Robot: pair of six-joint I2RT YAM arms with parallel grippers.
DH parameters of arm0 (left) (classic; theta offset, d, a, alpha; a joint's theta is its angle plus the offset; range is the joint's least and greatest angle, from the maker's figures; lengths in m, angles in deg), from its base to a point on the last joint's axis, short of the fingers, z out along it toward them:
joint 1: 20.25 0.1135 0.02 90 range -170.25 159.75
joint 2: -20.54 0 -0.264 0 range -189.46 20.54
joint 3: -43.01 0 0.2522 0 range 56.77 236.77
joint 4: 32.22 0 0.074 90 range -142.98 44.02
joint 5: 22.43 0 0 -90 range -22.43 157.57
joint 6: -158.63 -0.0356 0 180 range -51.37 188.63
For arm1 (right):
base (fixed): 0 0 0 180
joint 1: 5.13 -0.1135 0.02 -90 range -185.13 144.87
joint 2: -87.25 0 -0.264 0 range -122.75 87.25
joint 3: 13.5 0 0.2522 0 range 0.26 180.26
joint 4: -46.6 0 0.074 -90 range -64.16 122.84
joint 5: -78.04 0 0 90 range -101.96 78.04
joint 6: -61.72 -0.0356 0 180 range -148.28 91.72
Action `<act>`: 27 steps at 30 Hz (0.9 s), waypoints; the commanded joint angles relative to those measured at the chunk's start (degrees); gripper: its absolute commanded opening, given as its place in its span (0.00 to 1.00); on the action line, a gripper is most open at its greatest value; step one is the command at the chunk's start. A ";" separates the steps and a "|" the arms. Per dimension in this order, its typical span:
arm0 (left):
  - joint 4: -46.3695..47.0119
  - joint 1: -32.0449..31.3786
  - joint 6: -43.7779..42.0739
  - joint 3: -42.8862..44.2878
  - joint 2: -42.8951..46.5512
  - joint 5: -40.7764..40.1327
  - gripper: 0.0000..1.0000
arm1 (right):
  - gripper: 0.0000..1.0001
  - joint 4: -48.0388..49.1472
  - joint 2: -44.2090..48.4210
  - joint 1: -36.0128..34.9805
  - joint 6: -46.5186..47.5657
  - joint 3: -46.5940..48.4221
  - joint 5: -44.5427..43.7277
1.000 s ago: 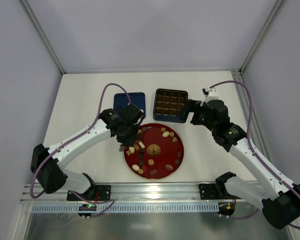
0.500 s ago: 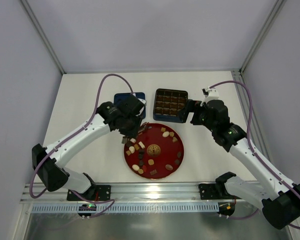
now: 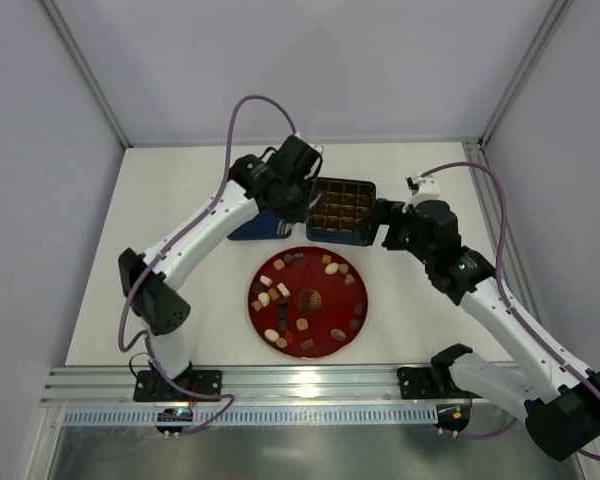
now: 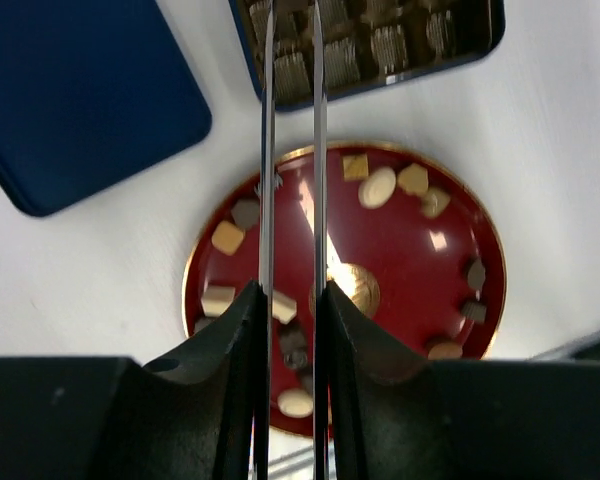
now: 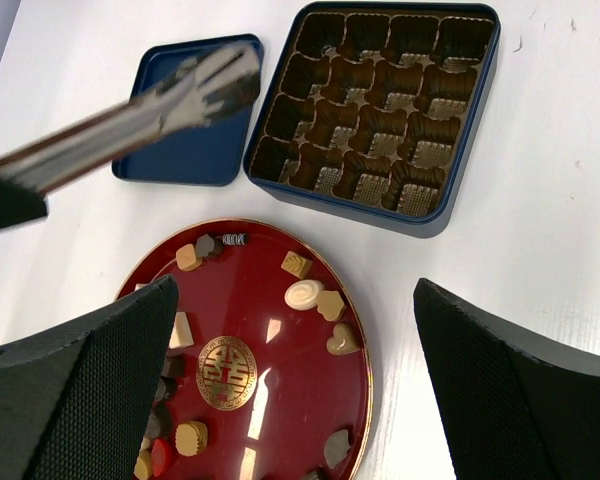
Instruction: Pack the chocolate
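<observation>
Several chocolate pieces (image 3: 302,325), dark, tan and cream, lie scattered on the round red plate (image 3: 325,300); a cream oval (image 4: 377,187) and a cream round (image 5: 304,294) stand out. My left gripper (image 3: 300,198) (image 4: 292,295) is shut on long metal tongs (image 5: 150,115). The tong tips hover at the left edge of the dark blue tin (image 3: 340,238) (image 5: 380,210), whose compartments show ridged brown liners. I cannot tell whether a piece sits between the tips. My right gripper (image 3: 380,225) (image 5: 295,290) stands open beside the tin's right side.
The tin's blue lid (image 3: 250,225) (image 4: 80,100) (image 5: 180,150) lies flat left of the tin, partly under the left arm. The plate's gold emblem (image 3: 308,299) marks its centre. Metal frame posts stand at the table's back corners.
The left arm has swung from the plate's left edge up and back, carrying the tongs over the tin's left side. The right arm has not moved.
</observation>
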 commanded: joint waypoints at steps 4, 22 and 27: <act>2.32 2.98 -3.80 15.19 -11.26 -3.70 0.13 | 1.00 -1.37 1.70 -0.06 1.35 3.71 -1.21; 6.44 5.36 -5.65 20.23 -20.24 -2.38 0.18 | 1.00 -2.51 3.45 -0.06 1.53 3.72 -1.65; 6.01 5.36 -5.56 20.23 -21.29 -2.38 0.18 | 1.00 -2.25 3.37 -0.06 1.53 3.72 -1.48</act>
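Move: The left gripper already holds the metal tongs. The middle of the chocolate box lies about 17 cm ahead of that hand, 11 cm to its right and some 20 cm below. The empty blue tray stands about 17 cm ahead and 12 cm to the left, and the red plate's middle is roughly 9 cm back and 2 cm to the right, both some 23 cm down. From the right gripper, the box is about 18 cm ahead, 5 cm left and 19 cm below. Bring the left gripper about 10 cm forward with the tongs still pinched, fast at first and then easing off, to carry their tips out over the left side of the chocolate box. Once under way, sink about 4 cm towards the box and then hold that height, leaving the wrist almost unturned. Let the open right gripper rise about 2 cm. ##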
